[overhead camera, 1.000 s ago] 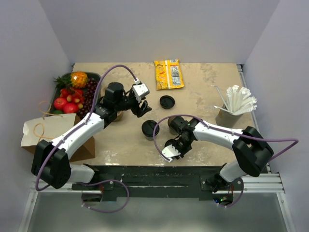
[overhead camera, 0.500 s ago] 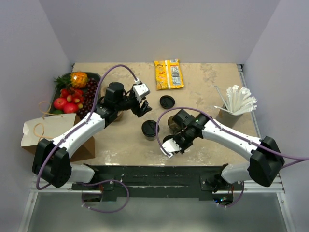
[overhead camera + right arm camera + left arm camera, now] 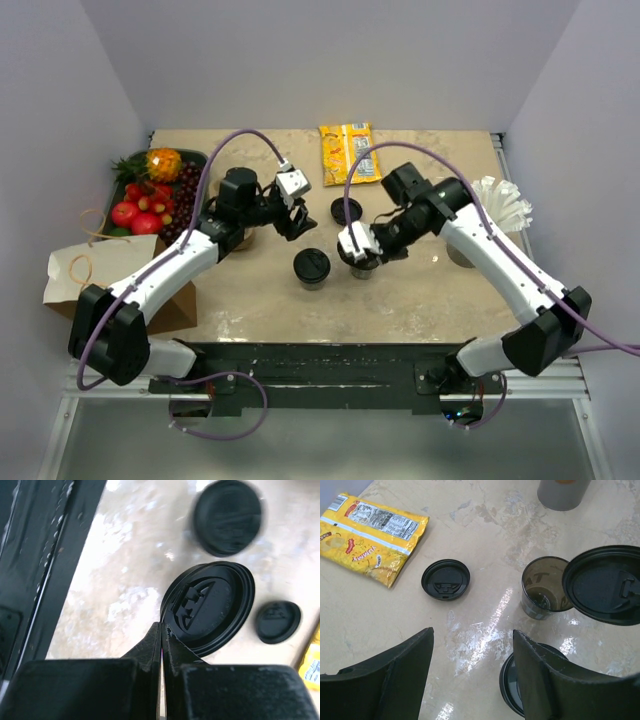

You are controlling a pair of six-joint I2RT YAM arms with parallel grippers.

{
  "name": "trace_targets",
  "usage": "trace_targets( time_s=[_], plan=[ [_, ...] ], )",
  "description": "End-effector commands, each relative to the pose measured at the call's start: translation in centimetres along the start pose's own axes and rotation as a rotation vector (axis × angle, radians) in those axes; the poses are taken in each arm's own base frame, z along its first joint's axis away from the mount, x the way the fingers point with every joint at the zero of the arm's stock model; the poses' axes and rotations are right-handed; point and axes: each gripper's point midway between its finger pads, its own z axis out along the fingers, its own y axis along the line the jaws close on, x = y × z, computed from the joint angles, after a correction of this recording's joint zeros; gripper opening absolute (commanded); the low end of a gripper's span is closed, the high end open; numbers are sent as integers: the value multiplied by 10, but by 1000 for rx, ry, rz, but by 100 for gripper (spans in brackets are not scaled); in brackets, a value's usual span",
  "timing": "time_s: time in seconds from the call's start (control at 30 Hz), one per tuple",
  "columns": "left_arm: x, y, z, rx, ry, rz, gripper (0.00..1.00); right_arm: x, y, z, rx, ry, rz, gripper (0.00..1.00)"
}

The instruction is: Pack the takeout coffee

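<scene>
An open, dark see-through coffee cup (image 3: 542,587) stands mid-table, seen also in the top view (image 3: 360,268). My right gripper (image 3: 162,630) is shut on the rim of a black lid (image 3: 210,607). It holds that lid (image 3: 607,584) tilted just above and beside the cup's mouth. A second cup (image 3: 311,267) with its lid on stands to the left. A loose lid (image 3: 445,579) lies flat on the table behind them. My left gripper (image 3: 472,645) hovers open and holds nothing, left of the cups (image 3: 290,215).
A yellow snack bag (image 3: 349,152) lies at the back. A grey holder of wrapped straws (image 3: 490,210) stands at the right. A fruit tray (image 3: 150,190) and a brown paper bag (image 3: 100,275) are at the left.
My right gripper closed on the lid near the table's front edge, and the arm swung it back over the open cup. The left arm barely moved.
</scene>
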Motion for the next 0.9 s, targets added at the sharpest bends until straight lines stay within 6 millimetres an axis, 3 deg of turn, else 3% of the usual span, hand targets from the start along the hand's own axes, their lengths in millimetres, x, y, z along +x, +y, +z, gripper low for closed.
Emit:
trace_targets(
  time_s=[0.0, 0.2, 0.47, 0.87],
  plan=[
    [-32, 6, 2, 6, -86, 6, 69, -22, 0, -16, -53, -174, 207, 0],
    [-34, -1, 8, 68, -92, 19, 70, -32, -14, -17, -102, -392, 435, 0],
    [-38, -15, 17, 165, -115, 81, 70, -13, -41, -32, -116, -623, 739, 0],
    [-39, -68, 54, 296, -100, 222, 72, 8, -53, -10, -225, -731, 958, 0]
  ],
)
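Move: The right hand already holds a black lid by its rim, with the empty cup about 4 cm ahead of it, 1 cm to its left and 14 cm below. From the left hand, that held lid lies about 12 cm to the right and 7 cm back, nearly level. The lidded cup stands some 13 cm left of the right hand, 1 cm ahead and 14 cm lower; the loose lid lies 18 cm ahead, 5 cm left and 19 cm below. With its fingers still shut on the lid's rim, the right hand goes about 6 cm forward at almost the same height, high above the empty cup, while its wrist rolls over by some 60 degrees, so that the fingers swing from pointing down and left to pointing nearly level leftwards at the other hand. The left hand, fingers kept open, starts slowly, then speeds up to the right and somewhat back, about 7 cm in all, swinging roughly 15 degrees clockwise to bring its open fingertips close to the held lid. ##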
